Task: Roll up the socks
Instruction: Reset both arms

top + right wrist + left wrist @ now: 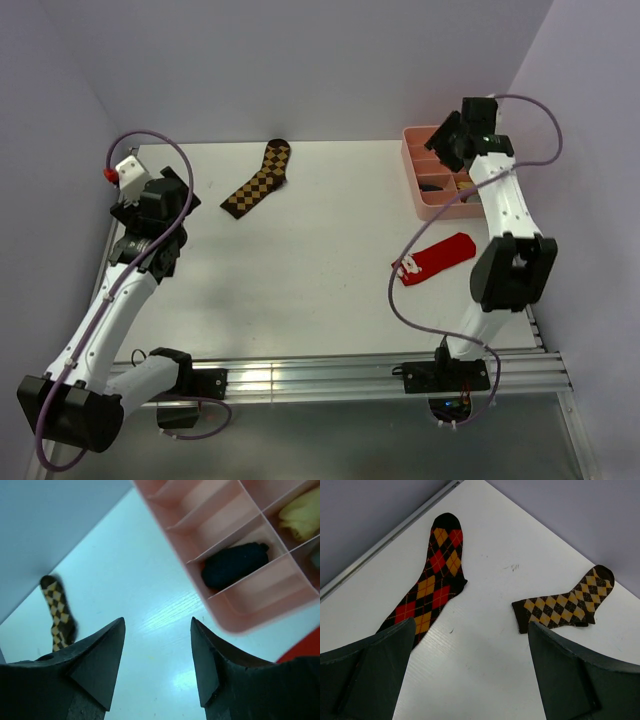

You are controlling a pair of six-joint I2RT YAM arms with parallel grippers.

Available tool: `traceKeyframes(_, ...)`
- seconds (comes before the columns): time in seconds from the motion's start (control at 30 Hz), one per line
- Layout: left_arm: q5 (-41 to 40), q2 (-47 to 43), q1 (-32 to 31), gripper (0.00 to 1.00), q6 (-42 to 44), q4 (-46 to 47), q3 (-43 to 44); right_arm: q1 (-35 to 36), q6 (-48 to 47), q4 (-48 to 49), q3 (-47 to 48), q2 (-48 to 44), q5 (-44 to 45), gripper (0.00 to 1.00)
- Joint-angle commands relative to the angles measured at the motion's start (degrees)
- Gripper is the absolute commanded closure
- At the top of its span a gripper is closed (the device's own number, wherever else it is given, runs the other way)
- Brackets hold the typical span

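A rolled dark navy sock (pixel 235 565) lies in one compartment of the pink tray (pixel 260 612). A mustard yellow sock (pixel 300 516) lies in the compartment beyond it. A grey sock is partly visible beside it. My right gripper (pixel 157 622) hangs open over the table just beside the tray's near-left wall, with nothing between its fingers. In the top view it (pixel 443 138) is above the tray's left side. My left gripper (pixel 470 650) is wide open at the table's left side, empty, above the argyle sock.
A brown and yellow checkered sock (pixel 258 180) lies at the back middle. A red, yellow and black argyle sock (pixel 432 587) lies near the left wall. A red sock with white trim (pixel 435 258) lies in front of the tray (pixel 425 205).
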Motion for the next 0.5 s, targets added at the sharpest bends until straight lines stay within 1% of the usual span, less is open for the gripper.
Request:
traceKeyframes(0.0, 0.1, -3.7, -0.2, 0.0, -0.3, -1.6, 1.9, 1.1, -5.9, 2.8, -2.8, -14.1, 4.6, 0.34)
traceKeyframes(0.03, 0.4, -4.3, -0.3, 0.01, -0.3, -2.4, 2.4, 1.0, -6.8, 2.8, -3.7, -16.7, 6.4, 0.32)
traceKeyframes(0.07, 0.7, -5.9, -0.2, 0.01, -0.3, -3.9, 3.8, 1.1, -8.6, 2.6, -5.5, -22.2, 7.7, 0.31)
traceKeyframes(0.17, 0.3, -10.0, -0.2, 0.01, 0.8, -5.8, 6.7, 1.1, -11.7, 2.8, -8.7, -30.8, 11.4, 0.27)
traceKeyframes(0.2, 0.2, -11.0, -0.2, 0.01, 1.2, -7.3, 7.8, 1.1, -12.4, 3.1, -11.1, -36.6, 12.1, 0.23)
traceKeyframes(0.23, -0.1, -11.9, -0.2, 0.01, 1.7, -8.4, 8.9, 1.0, -12.9, 3.8, -12.7, -40.5, 12.7, 0.2)
traceKeyframes(0.27, -0.3, -13.7, -0.2, 0.01, 2.4, -9.3, 11.3, 1.0, -13.7, 4.7, -14.5, -44.0, 13.7, 0.14)
traceKeyframes(0.3, -0.4, -14.7, -0.2, 0.0, 2.7, -11.3, 12.5, 1.3, -13.9, 6.3, -17.9, -51.1, 13.8, 0.0)
traceKeyframes(0.4, -0.2, -18.7, -0.4, 0.01, 3.7, -13.6, 16.7, 1.5, -16.3, 6.5, -21.6, -60.5, 14.3, 0.0)
traceKeyframes(0.43, -0.1, -19.7, -0.4, 0.01, 4.1, -14.4, 17.6, 1.5, -16.8, 5.8, -21.8, -65.0, 15.0, 0.0)
traceKeyframes(0.47, -0.8, -21.5, -0.5, 0.01, 5.1, -15.0, 19.4, 1.5, -18.2, 5.1, -21.8, -67.2, 15.6, 0.0)
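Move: Just clear of the tray, the empty right hand hangs about 20 cm above it, the tray's middle some 3 cm ahead and 5 cm right. The red sock lies about 20 cm back and 2 cm left of this hand, 22 cm below. From the left hand, the red argyle sock is roughly 4 cm ahead, 9 cm left and 25 cm down; the brown argyle sock is 17 cm ahead, 14 cm right, equally low. Pulling away from the tray fast, the right hand draws back about 27 cm while rising nearly as far, swinging its fingers up some 45 degrees and rolling its left side down as they finish opening. The left hand climbs about 15 cm and backs off 10 cm, away from the two argyle socks, tipping its already open fingers up some 20 degrees. ##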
